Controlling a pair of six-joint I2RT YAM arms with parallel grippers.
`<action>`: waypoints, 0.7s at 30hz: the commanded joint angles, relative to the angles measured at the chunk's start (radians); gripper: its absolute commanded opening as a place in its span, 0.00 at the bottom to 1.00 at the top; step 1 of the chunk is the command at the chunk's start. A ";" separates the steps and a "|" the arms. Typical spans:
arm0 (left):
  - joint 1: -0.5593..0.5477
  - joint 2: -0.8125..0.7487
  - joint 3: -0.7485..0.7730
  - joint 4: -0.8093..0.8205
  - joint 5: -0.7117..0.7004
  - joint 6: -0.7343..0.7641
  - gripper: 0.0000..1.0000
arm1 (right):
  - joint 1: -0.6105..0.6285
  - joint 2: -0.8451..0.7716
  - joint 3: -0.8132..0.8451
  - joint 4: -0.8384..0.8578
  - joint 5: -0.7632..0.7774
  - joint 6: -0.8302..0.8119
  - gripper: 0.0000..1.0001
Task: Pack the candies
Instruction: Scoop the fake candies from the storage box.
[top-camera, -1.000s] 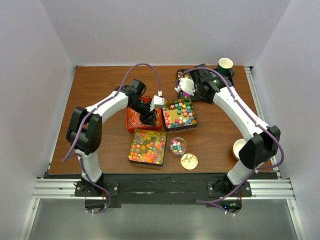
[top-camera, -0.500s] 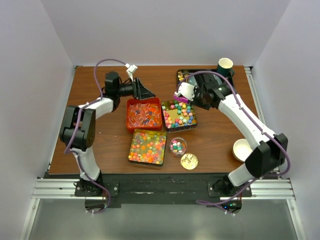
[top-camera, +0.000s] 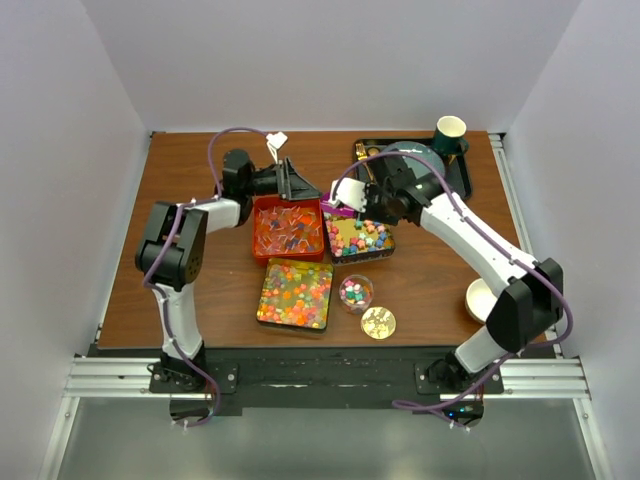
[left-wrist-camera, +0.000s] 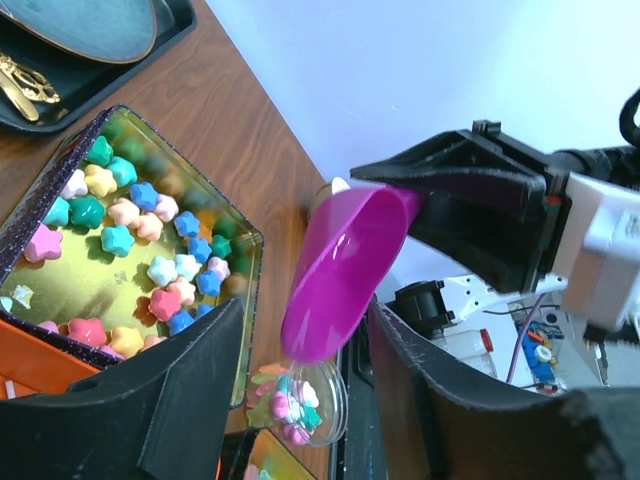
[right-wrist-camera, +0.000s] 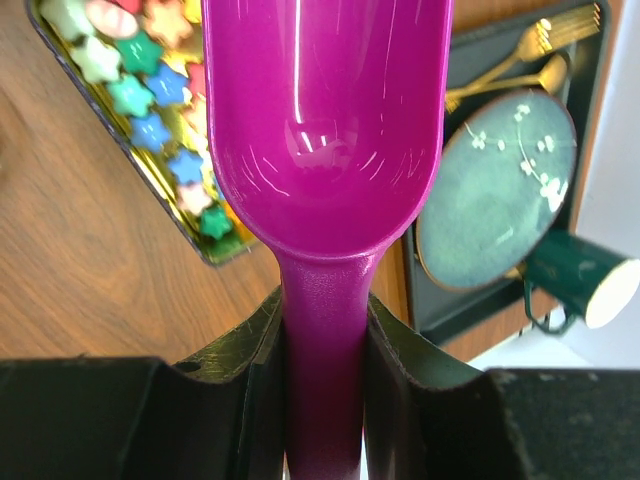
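Note:
Pastel star candies (top-camera: 362, 238) fill a gold tin (top-camera: 391, 244); round glossy candies (top-camera: 296, 293) fill a square tin in front. A small clear cup (top-camera: 355, 292) holds a few star candies. My right gripper (top-camera: 368, 200) is shut on the handle of an empty magenta scoop (right-wrist-camera: 325, 130), which hangs over the star tin's back left corner. The left gripper (top-camera: 298, 182) is open and empty over the red tray's back edge, pointing right at the scoop (left-wrist-camera: 345, 270), a short way from it. In the left wrist view the star candies (left-wrist-camera: 130, 230) lie left of its fingers.
A red tray (top-camera: 259, 236) of wrapped sweets sits left of the star tin. A black tray (top-camera: 459, 178) with a dark plate (right-wrist-camera: 497, 190), gold cutlery (right-wrist-camera: 510, 60) and a green cup (top-camera: 451, 131) stands at the back right. A gold lid (top-camera: 378, 322) and a white cup (top-camera: 480, 297) lie near the front.
My left gripper rose out of the red tray, swung to the back, then came right toward the scoop, opening wider. My right gripper carried the scoop left and forward over the star tin.

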 joint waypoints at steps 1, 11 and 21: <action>-0.021 0.029 0.059 -0.018 0.012 0.013 0.56 | 0.036 0.018 0.068 0.060 0.002 0.005 0.00; -0.024 0.052 0.063 -0.016 0.029 0.020 0.42 | 0.065 0.059 0.091 0.106 0.048 0.013 0.00; -0.019 0.052 0.042 0.062 0.059 0.020 0.00 | 0.019 0.067 0.124 0.025 -0.073 0.082 0.37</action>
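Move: The scoop's bowl, held out by the right gripper, lies about 5 cm to the left hand's right, 2 cm nearer the base and slightly lower, just beyond the open fingers. The star-candy box is some 10 cm right and 6 cm back of the left hand, the red bin 6 cm left and 6 cm back, both roughly 15 cm below. From the right hand, the left fingers are about 15 cm left and 3 cm forward; the tray lies 13 cm forward, 3 cm right, some 16 cm below. Keeping its grip on the handle, the right hand carries the scoop about 3 cm left and a little forward, feeding the bowl's rim between the left gripper's fingers, and then nearly stops. The left hand, its fingers pointing right, eases about 1.5 cm down and 1 cm right to meet the scoop, then shuts from half open until its fingertips pinch the bowl's wall, one finger inside the bowl and the other outside. ##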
